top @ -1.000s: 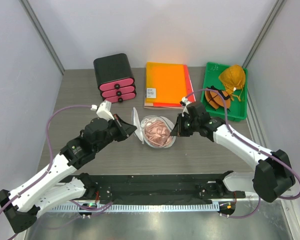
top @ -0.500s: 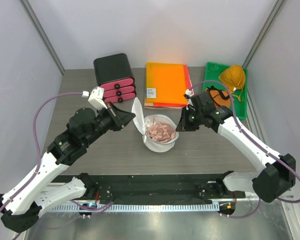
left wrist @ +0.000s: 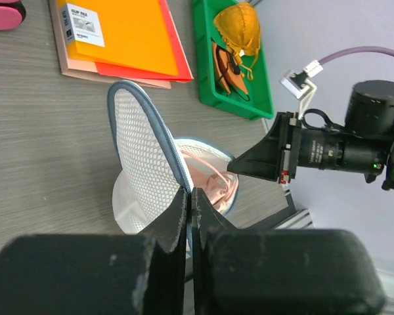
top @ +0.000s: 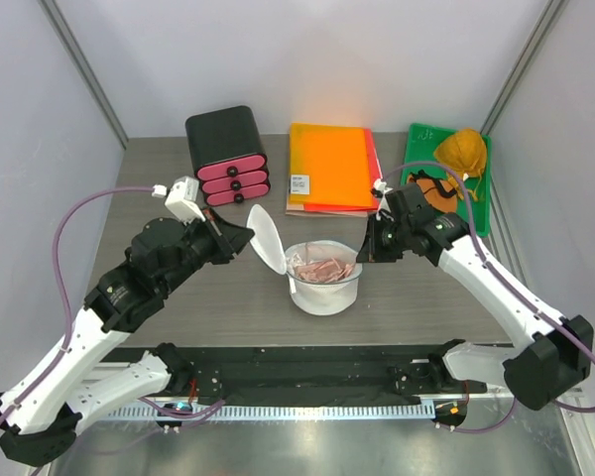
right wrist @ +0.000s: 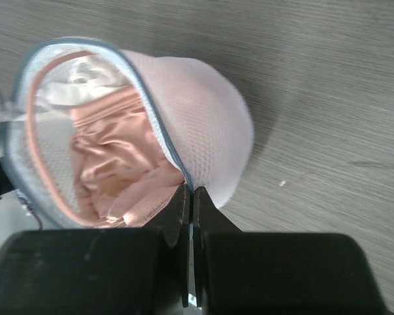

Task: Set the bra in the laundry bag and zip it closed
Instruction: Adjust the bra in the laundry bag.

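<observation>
The white mesh laundry bag (top: 322, 290) hangs open in the air between my arms. Its lower half holds the pink bra (top: 322, 268). Its lid half (top: 266, 238) stands upright on the left. My left gripper (top: 246, 234) is shut on the lid's zipper rim (left wrist: 177, 172). My right gripper (top: 363, 252) is shut on the right rim of the lower half (right wrist: 184, 172). The bra (right wrist: 115, 172) shows inside the bag in the right wrist view and behind the lid in the left wrist view (left wrist: 213, 187).
A black box with pink drawers (top: 226, 154) stands at the back left. Orange folders (top: 329, 166) lie at the back middle. A green tray (top: 446, 183) at the back right holds orange cloth items. A black rail (top: 307, 372) runs along the near edge.
Both grippers have risen with the bag, lifting it off the table. The lid half has swung more upright and the lower half now hangs deeper.
</observation>
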Robot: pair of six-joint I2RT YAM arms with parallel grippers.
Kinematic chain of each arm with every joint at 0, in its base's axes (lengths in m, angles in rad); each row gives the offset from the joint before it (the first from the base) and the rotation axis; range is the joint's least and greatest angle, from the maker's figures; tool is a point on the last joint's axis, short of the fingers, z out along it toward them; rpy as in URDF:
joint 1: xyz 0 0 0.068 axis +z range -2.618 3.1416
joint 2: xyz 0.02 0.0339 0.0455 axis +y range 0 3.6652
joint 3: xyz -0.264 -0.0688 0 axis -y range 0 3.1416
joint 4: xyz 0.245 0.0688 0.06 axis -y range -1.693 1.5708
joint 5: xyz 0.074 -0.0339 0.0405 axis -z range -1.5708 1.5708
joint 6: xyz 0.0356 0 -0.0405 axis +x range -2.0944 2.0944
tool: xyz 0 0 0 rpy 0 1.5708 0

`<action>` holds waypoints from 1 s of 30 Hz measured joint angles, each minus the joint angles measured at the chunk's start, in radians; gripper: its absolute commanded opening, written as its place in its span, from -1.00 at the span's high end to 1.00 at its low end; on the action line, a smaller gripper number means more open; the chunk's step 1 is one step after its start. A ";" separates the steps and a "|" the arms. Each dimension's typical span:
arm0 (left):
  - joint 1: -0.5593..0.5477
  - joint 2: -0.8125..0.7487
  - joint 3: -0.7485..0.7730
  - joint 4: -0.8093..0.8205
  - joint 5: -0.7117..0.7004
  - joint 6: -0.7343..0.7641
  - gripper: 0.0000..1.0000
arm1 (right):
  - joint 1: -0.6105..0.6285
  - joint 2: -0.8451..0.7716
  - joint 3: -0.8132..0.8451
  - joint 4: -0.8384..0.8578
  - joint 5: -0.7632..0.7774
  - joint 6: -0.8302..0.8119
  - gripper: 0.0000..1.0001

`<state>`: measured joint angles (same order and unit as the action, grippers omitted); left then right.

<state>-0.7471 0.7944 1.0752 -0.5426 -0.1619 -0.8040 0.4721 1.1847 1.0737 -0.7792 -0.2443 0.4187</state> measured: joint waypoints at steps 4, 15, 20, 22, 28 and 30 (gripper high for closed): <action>0.002 0.016 0.002 -0.001 0.018 0.023 0.99 | -0.016 0.060 0.008 -0.020 -0.008 -0.021 0.97; 0.002 0.090 0.001 0.051 0.084 0.064 0.99 | 0.004 0.131 0.043 0.084 -0.075 -0.012 0.71; 0.002 0.129 -0.075 0.117 0.127 0.037 0.99 | 0.005 0.153 -0.051 0.126 -0.053 -0.009 0.14; 0.002 0.148 -0.110 0.137 0.153 0.021 0.99 | 0.010 0.158 -0.063 0.083 -0.007 -0.026 -0.09; 0.002 0.148 -0.135 0.155 0.201 -0.006 0.99 | 0.113 0.151 0.131 -0.106 0.240 -0.050 -0.17; 0.002 0.133 -0.134 0.162 0.209 -0.008 0.99 | 0.195 0.147 0.219 -0.134 0.296 -0.045 -0.14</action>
<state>-0.7452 0.9272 0.9409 -0.3805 0.0471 -0.8120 0.6666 1.3315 1.2922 -0.9127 0.0521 0.3733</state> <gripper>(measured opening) 0.006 0.585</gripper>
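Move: The laundry bag hangs open between the two hands, its middle about 8 cm to the right hand's left, 2 cm back and 6 cm below it. From the left hand, that is some 13 cm to the right, about level in reach and 19 cm lower. The mesh lid's middle is about 4 cm right of the left hand, straight below by 7 cm. The pink bra lies in the bag, about 8 cm left of the right hand, 2 cm back and 4 cm below. The bag is let down towards the table by both hands. The left keeps its pinch on the lid's edge, going about 5 cm right and 7 cm down before easing up slightly. The right first drifts left and forward, then sinks 5 to 6 cm, opens just over halfway to release the rim, and rises about 7 cm as its fingers tip steeper down. ##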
